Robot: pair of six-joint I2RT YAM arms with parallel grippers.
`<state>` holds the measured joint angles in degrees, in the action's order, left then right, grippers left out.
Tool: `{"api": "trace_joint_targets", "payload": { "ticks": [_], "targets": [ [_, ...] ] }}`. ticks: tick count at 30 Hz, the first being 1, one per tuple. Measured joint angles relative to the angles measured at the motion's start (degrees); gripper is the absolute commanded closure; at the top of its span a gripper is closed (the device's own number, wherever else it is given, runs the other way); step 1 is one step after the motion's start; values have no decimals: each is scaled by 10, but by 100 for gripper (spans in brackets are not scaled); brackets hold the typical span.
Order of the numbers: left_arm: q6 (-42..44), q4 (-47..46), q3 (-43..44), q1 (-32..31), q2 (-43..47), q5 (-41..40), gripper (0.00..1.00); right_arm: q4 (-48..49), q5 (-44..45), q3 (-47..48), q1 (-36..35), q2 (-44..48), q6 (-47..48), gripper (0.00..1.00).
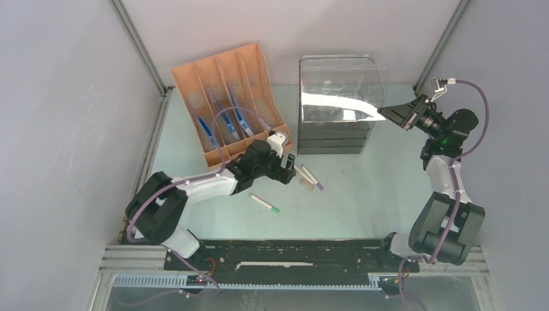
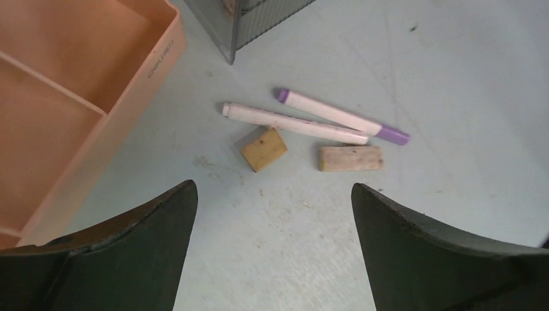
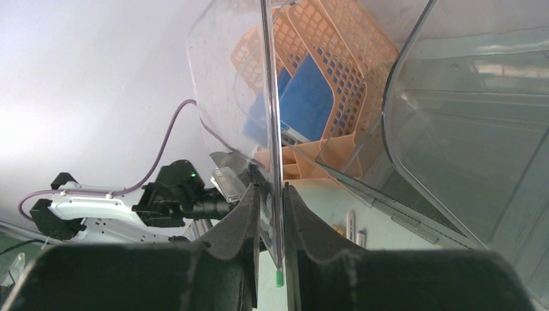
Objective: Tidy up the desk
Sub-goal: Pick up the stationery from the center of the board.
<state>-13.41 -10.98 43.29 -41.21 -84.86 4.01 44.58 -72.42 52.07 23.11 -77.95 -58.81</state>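
Observation:
The desk (image 1: 375, 194) is a pale mint-green tabletop. Low over it, my left gripper (image 1: 291, 170) is open with nothing between its fingers (image 2: 272, 188). Just beyond its tips lie a white marker (image 2: 294, 123), a purple-capped marker (image 2: 343, 118) and two tan eraser blocks (image 2: 263, 148) (image 2: 350, 158). A green-capped pen (image 1: 265, 203) lies nearer the front. My right gripper (image 1: 396, 115) is raised at the back right, shut on the edge of a clear plastic cover (image 1: 340, 87). In the right wrist view the fingers (image 3: 272, 194) pinch that thin clear panel (image 3: 223, 78).
An orange file organizer (image 1: 226, 97) with blue folders (image 3: 307, 97) stands at the back left, its wall (image 2: 129, 97) close to my left gripper. A grey drawer unit (image 1: 330, 139) sits under the clear cover. A black rail strip (image 1: 291, 253) runs along the front.

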Motion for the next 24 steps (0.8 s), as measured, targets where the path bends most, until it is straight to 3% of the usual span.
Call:
{"api": "trace_joint_targets", "payload": {
  "ticks": [9,24],
  "targets": [
    [18,56,106,-9,-129,-35,29,0,-4,0,0,-4,1,79],
    [-31,130,165,-65,-206,-128,46,3,-12,0,0,-12,1,80]
  ]
}}
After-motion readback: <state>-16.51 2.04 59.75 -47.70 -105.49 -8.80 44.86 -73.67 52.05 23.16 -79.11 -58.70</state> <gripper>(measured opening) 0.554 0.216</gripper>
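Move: The left hand hangs open and empty, with the small wooden block about 9 cm below it, some 3 cm ahead and 3 cm to the right. From that block, the white pen's middle lies about 4 cm right and roughly level; the purple pen about 8 cm right and 3 cm back; the long block about 6 cm right and 5 cm back. From the right hand, at the clear cover's edge, the small block is some 26 cm left, 4 cm back and 32 cm below. Down onto the small wooden block goes the left hand, sinking about 7 cm and drifting some 3 cm right; it reaches forward at first, then draws back about half of that while still sinking. The wrist tips the fingers more steeply downward, and they close from wide open to about half, ending on either side of the block's near edge, with no touch to be seen yet. ##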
